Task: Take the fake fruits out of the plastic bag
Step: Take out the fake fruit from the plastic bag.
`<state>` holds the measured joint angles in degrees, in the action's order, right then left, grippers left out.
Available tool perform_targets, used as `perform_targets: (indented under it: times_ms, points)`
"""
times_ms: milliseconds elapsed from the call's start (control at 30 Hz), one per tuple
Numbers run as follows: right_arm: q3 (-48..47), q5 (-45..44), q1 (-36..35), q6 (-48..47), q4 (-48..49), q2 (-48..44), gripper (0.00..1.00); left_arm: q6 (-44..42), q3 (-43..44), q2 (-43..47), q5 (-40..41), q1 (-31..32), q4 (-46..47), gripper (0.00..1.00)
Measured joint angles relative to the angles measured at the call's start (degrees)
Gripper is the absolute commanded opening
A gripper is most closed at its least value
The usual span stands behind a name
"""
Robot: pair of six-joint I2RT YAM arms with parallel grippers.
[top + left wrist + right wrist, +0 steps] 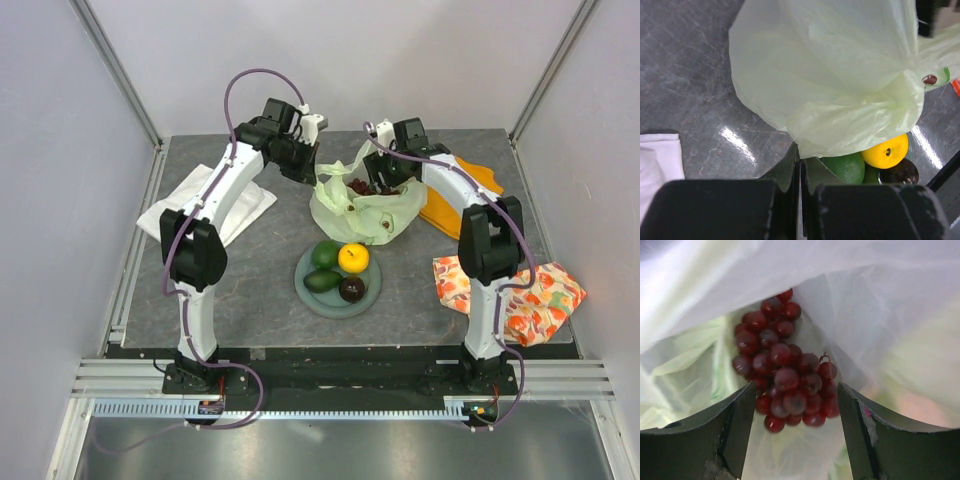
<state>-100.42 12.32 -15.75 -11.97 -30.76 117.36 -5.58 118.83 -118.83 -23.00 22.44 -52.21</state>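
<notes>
The pale yellow-green plastic bag (pixel 362 212) lies behind the grey-green plate (pixel 334 302). On the plate sit two green fruits (pixel 325 253), a yellow-orange citrus (pixel 353 258) and a dark maroon fruit (pixel 352 289). My left gripper (pixel 307 166) is shut, and its tips (pixel 800 152) pinch the bag's edge (pixel 840 85). The citrus (pixel 886 151) and a green fruit (pixel 846 167) show under the bag. My right gripper (pixel 385 183) reaches into the bag's mouth. It stands open (pixel 795 392), one jaw on each side of the dark-red grape bunch (pixel 782 367) that lies inside the bag (pixel 880 305).
A white folded cloth (pixel 205 208) lies at the left, its corner (pixel 657 162) near my left gripper. A plain orange cloth (pixel 455 200) lies behind the right arm. A fruit-print cloth (pixel 515 295) is at the right edge. Frame posts stand at the table's back corners.
</notes>
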Motion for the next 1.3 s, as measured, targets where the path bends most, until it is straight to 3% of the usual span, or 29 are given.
perform_targets:
  times_ms: [200,267,333,367,433,533,700,1033,1300]
  points:
    - [-3.3,-3.7,-0.5,-0.6,0.0,9.3,0.77,0.0,-3.5,0.8,-0.1,1.0,-0.1,0.01]
    - [-4.8,-5.0,-0.7,-1.1,0.1,11.2,0.67,0.0,-3.7,1.1,-0.1,1.2,-0.2,0.01]
    - [-6.1,-5.8,-1.0,-1.8,0.1,12.2,0.43,0.0,-3.7,1.3,-0.1,1.3,-0.2,0.02]
    - [-6.4,-6.0,-1.0,-2.3,0.1,12.2,0.37,0.0,-3.7,1.4,-0.1,1.3,-0.1,0.02]
    - [-7.0,-6.4,-1.3,-3.1,0.3,12.2,0.28,0.0,-3.7,1.4,-0.1,1.3,-0.1,0.02]
    - [-7.4,-6.1,-1.5,-3.4,-0.1,12.0,0.23,0.0,-3.5,1.4,-0.1,1.4,-0.2,0.02]
    - [-7.4,-1.8,-1.3,-2.6,-3.3,8.0,0.21,0.0,-1.4,1.3,-0.1,1.5,-0.4,0.02]
    - [-7.6,8.8,-1.2,1.4,-5.7,-11.1,0.19,0.1,1.2,1.2,0.0,1.6,-0.1,0.02]
    - [-7.8,13.9,-1.1,3.9,-8.9,-15.0,0.15,0.1,2.8,0.7,0.7,1.6,0.0,0.02]
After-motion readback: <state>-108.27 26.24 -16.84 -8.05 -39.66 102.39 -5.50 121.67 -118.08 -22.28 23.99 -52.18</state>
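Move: The grapes lie inside the open bag about 3 cm ahead of my right hand, 1 cm left and 8 cm below. From that hand the yellow fruit on the plate is some 17 cm back and 7 cm left, the green round fruit 16 cm back and 14 cm left, the orange cloth level with it and 17 cm right. From my left hand, pinching the bag's rim, the grapes are roughly 8 cm ahead, 15 cm right and 14 cm below. I drop my open right hand about 7 cm deeper into the bag and slightly forward, close the fingers on the grapes, then lift them quickly some 24 cm, drawing back and a little left while the fingertips swing up and leftward. My left hand keeps its pinch on the bag's rim, dips a little, then rises about 4 cm. ##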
